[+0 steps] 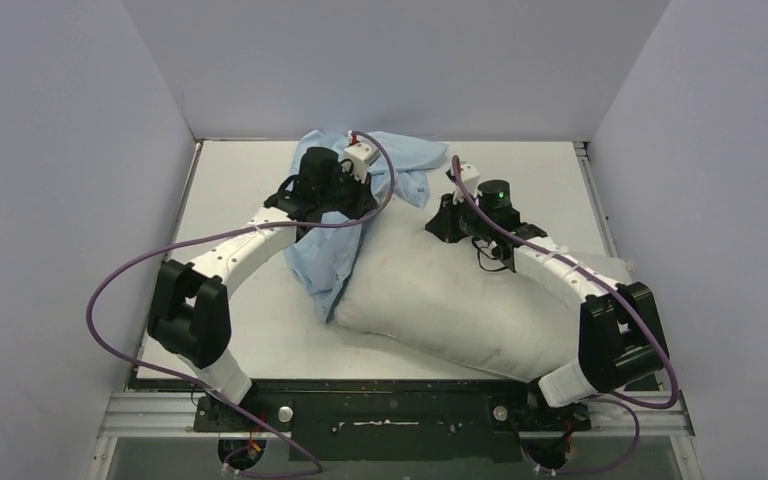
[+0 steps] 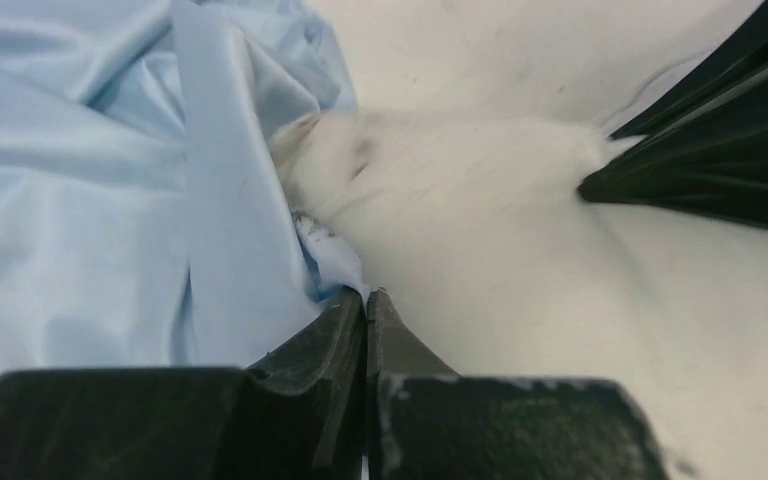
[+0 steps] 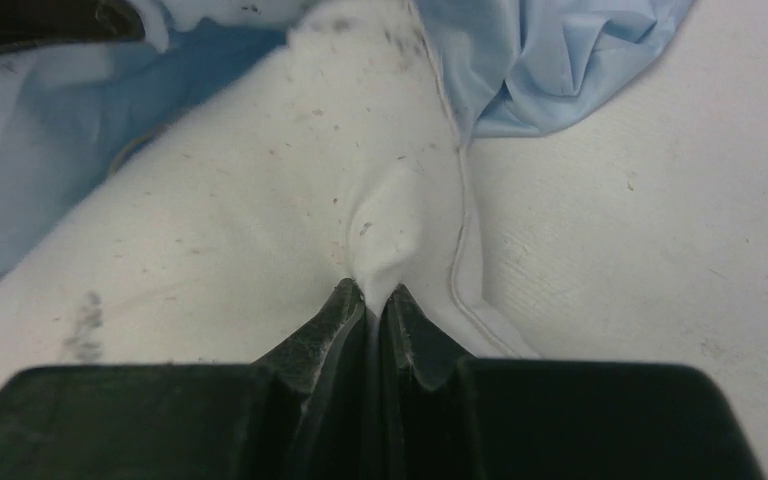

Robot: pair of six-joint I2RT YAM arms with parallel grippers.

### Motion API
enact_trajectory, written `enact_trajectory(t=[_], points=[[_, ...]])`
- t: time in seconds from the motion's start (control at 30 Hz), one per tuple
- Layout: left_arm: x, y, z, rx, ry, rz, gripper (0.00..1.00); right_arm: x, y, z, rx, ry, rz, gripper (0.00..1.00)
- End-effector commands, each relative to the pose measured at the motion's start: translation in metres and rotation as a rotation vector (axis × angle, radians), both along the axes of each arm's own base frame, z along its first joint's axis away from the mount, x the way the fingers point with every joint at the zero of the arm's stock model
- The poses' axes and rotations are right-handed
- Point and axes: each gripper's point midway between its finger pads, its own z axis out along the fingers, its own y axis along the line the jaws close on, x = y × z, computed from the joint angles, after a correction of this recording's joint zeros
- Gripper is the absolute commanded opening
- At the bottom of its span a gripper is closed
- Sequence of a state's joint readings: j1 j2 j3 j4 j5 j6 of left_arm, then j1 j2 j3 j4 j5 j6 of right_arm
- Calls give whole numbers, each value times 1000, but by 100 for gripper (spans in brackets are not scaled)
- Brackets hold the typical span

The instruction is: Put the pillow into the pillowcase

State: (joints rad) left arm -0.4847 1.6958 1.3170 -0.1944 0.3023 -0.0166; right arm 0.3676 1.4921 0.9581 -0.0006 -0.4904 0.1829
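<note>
The off-white pillow (image 1: 460, 300) lies slantwise from the table's middle to the front right. Its far left end is inside the light blue pillowcase (image 1: 325, 265), which bunches up toward the back wall. My left gripper (image 1: 352, 208) is at the pillowcase's mouth. In the left wrist view it (image 2: 366, 295) is shut on a peak of the blue pillowcase (image 2: 80, 200) beside the pillow (image 2: 480, 230). My right gripper (image 1: 438, 225) sits on the pillow's far edge. Seen from the right wrist, it (image 3: 372, 295) is shut on a raised fold of the pillow (image 3: 240, 200), with the pillowcase (image 3: 560, 60) just beyond.
Pale walls close in the white table (image 1: 240, 180) at the left, back and right. Purple cables (image 1: 110, 290) loop from both arms. The right gripper's dark body (image 2: 720, 150) shows at the upper right of the left wrist view, close to the left fingers.
</note>
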Motion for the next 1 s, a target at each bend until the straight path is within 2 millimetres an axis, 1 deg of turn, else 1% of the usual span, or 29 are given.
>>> enact_trajectory(t=[0.0, 0.07, 0.13, 0.27, 0.33, 0.4, 0.5, 0.57, 0.6, 0.67, 0.73, 0.8, 0.83, 0.97], points=[[7, -19, 86, -197, -189, -30, 0, -24, 12, 0, 22, 7, 113, 0], [7, -17, 86, -187, -187, -20, 0, -28, 14, 0, 32, 10, 131, 0], [7, -16, 87, -190, -191, -14, 0, -37, 20, 1, 46, 12, 179, 0], [6, -22, 94, -241, -209, -23, 0, -56, 43, 6, 72, -9, 333, 0], [4, -25, 95, -254, -209, -37, 0, -59, 48, 7, 75, -9, 355, 0], [1, -28, 96, -258, -203, -52, 0, -56, 49, 5, 67, -8, 343, 0], [-6, -31, 98, -266, -185, -71, 0, -35, 46, 10, 58, -36, 251, 0], [-14, -32, 96, -261, -161, -79, 0, -17, 42, 14, 56, -49, 161, 0], [-20, -31, 91, -251, -139, -83, 0, -8, 39, 17, 52, -60, 103, 0], [-33, -31, 85, -228, -121, -102, 0, 11, 25, 24, 53, -88, -37, 0], [-43, -27, 80, -194, -118, -115, 0, 28, 2, 28, 75, -96, -207, 0], [-50, -24, 75, -157, -116, -123, 0, 37, -15, 32, 134, -110, -299, 0], [-54, -24, 72, -143, -110, -128, 0, 39, -20, 34, 158, -125, -332, 0], [-67, -24, 64, -123, -87, -156, 0, 45, -29, 39, 189, -208, -386, 0]])
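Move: The left fingers hold the pillowcase rim; the pillow's far-left corner, still bare, lies about 4 cm ahead, 3 cm right and 4 cm below them. The pillow's near-left corner is roughly 18 cm back, 8 cm left and 13 cm below, and the case's far flap some 10 cm ahead, 11 cm right, 15 cm below. From the right hand, which grips the pillow, that far-left corner is about 9 cm ahead, 11 cm left and slightly below. Keeping its pinch on the pillowcase rim, the left hand lifts it quickly about 5 cm while easing right, then draws it back some 5 cm over the pillow. The right hand keeps hold of the pillow's far edge, works it back and left about 6 cm, then swings forward and right past its start, turning counter-clockwise, then clockwise some 25 degrees. ##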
